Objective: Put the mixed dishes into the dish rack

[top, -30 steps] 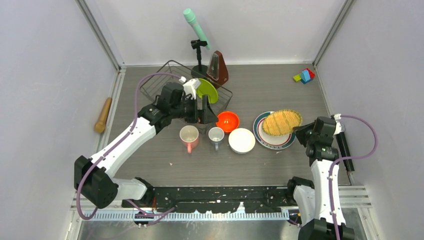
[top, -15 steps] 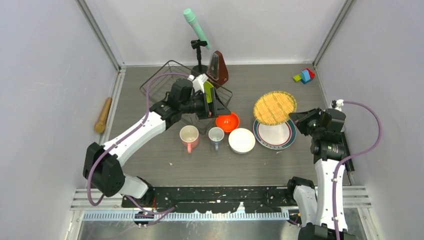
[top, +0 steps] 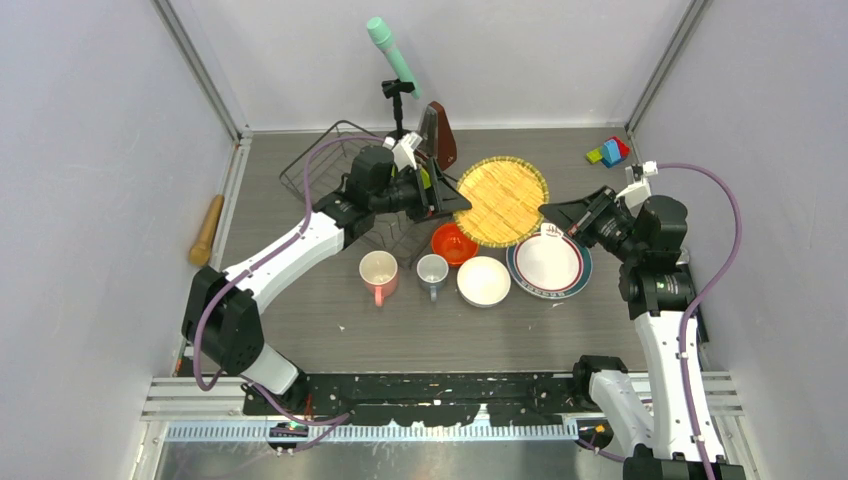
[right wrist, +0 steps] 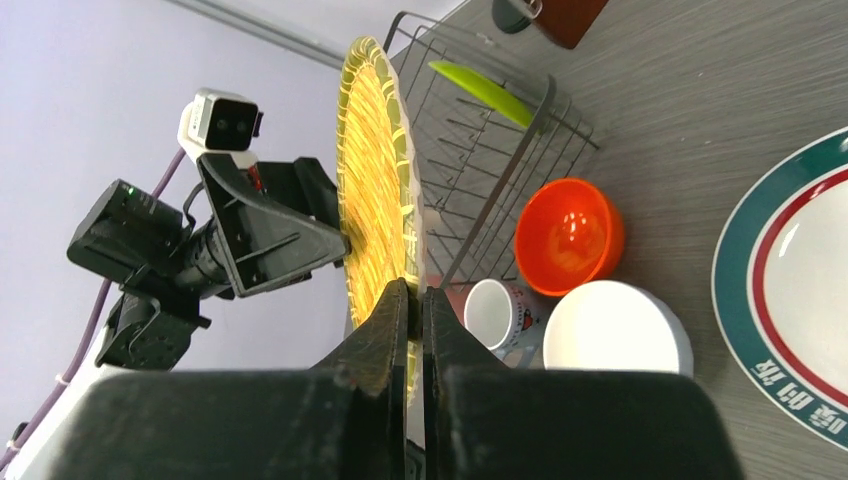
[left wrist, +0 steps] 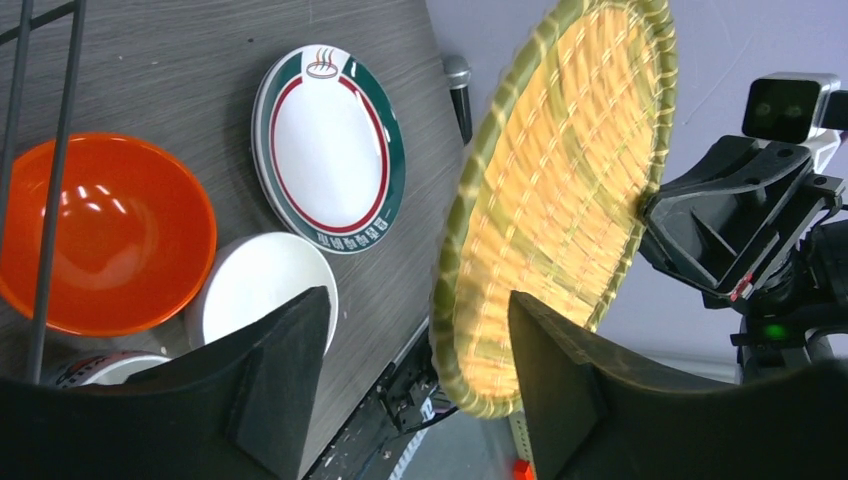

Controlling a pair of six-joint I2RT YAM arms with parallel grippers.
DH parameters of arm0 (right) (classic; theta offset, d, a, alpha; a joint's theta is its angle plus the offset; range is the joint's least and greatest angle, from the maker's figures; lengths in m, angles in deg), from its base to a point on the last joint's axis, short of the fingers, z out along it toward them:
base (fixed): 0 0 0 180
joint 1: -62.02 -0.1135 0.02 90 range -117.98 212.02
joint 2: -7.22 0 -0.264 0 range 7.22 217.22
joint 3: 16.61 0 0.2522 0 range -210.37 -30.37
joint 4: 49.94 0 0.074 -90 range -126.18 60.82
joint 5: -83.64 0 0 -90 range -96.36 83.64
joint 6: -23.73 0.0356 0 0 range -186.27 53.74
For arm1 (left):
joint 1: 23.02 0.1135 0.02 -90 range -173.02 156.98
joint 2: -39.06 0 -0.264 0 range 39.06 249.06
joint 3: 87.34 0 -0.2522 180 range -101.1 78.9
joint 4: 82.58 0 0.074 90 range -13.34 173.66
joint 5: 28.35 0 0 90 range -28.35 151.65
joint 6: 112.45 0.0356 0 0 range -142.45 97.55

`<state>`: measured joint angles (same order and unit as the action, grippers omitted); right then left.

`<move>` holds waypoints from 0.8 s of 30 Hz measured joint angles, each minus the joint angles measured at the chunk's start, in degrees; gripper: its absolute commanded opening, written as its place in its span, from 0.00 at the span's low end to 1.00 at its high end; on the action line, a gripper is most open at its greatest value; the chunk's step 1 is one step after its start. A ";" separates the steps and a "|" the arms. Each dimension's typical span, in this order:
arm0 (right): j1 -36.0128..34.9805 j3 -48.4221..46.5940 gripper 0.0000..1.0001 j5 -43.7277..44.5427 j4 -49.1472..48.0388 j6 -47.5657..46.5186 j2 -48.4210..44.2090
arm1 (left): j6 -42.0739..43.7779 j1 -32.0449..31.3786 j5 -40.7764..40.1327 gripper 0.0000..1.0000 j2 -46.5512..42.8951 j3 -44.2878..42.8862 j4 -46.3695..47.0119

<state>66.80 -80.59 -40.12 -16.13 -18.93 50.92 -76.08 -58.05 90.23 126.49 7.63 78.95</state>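
Note:
The tan woven plate (top: 503,200) hangs roughly flat in the air between the arms. My right gripper (top: 556,216) is shut on its right rim (right wrist: 375,170). My left gripper (top: 455,197) is open, and the plate's left rim (left wrist: 570,170) sits between its fingers, close to the right one. Behind the left arm stands the dish rack (top: 320,170) with the lime-green plate (right wrist: 480,88) upright in it. On the table lie the orange-red bowl (top: 453,243), white bowl (top: 483,281), teal-rimmed plate (top: 548,264), pink mug (top: 378,272) and small grey-blue mug (top: 432,270).
A microphone stand (top: 398,90) and a brown metronome (top: 437,135) stand just behind the rack. A wooden rolling pin (top: 206,230) lies by the left wall. Coloured blocks (top: 608,151) sit at the back right.
My right gripper lifted the tan plate off the teal-rimmed plate and carried it left and back. My left gripper swung right from the rack to the plate's rim, its jaws narrowing a little.

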 measured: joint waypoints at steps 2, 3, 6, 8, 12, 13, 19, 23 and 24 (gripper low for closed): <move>-0.37 0.02 0.00 -0.85 -0.02 0.28 0.20 | -0.33 0.00 0.04 0.52 0.17 -0.15 0.85; -0.46 0.02 0.00 -1.16 -0.04 0.46 0.22 | -0.50 0.00 0.09 0.46 0.28 -0.20 1.38; -0.57 0.02 0.00 -2.01 -0.26 0.92 0.22 | -1.22 0.00 0.63 0.14 0.74 -0.20 2.82; -0.61 0.02 0.13 -2.27 -0.31 0.83 0.35 | -1.75 0.00 1.20 0.00 1.09 -0.20 4.00; -0.15 0.42 0.47 -1.73 0.07 0.79 1.79 | -4.13 1.07 3.74 0.00 0.68 0.07 10.23; -0.37 0.39 0.50 -2.01 -0.13 0.68 1.99 | -4.17 1.20 3.65 0.00 0.50 0.57 11.39; -0.87 0.07 0.59 -2.14 -0.17 0.17 2.01 | -4.46 2.23 3.69 0.00 -0.07 3.85 12.20; -0.87 -0.61 0.61 -1.86 -0.04 -0.24 2.40 | -4.24 2.60 3.63 0.00 -0.48 3.93 12.17; -0.87 -1.05 0.61 -1.62 0.22 -0.59 2.62 | -4.26 2.69 3.63 0.00 -0.50 3.93 12.22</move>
<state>65.93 -81.64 -41.74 -15.91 -19.52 53.55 -80.34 -55.36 93.85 125.99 11.57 91.17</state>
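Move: The woven tray hangs between my two hands, held up by my right fingers on its right rim. Its middle is about 8 cm to the right of my left hand and 1 cm ahead, nearly level; its near rim already sits between my open left fingers. The orange bowl is some 23 cm straight below, the white bowl about 6 cm right and 7 cm back of my hand. From my right hand the tray's middle is about 8 cm left and 2 cm ahead. I shut my left fingers on the tray's left rim, then lift that hand about 3.5 cm and let it settle back to roughly 2 cm higher and 1 cm forward, its fingertips tipping up some 8 degrees. My right hand keeps its grip and its place until the left has closed, then opens more than halfway and lets go of the right rim, staying beside it. ##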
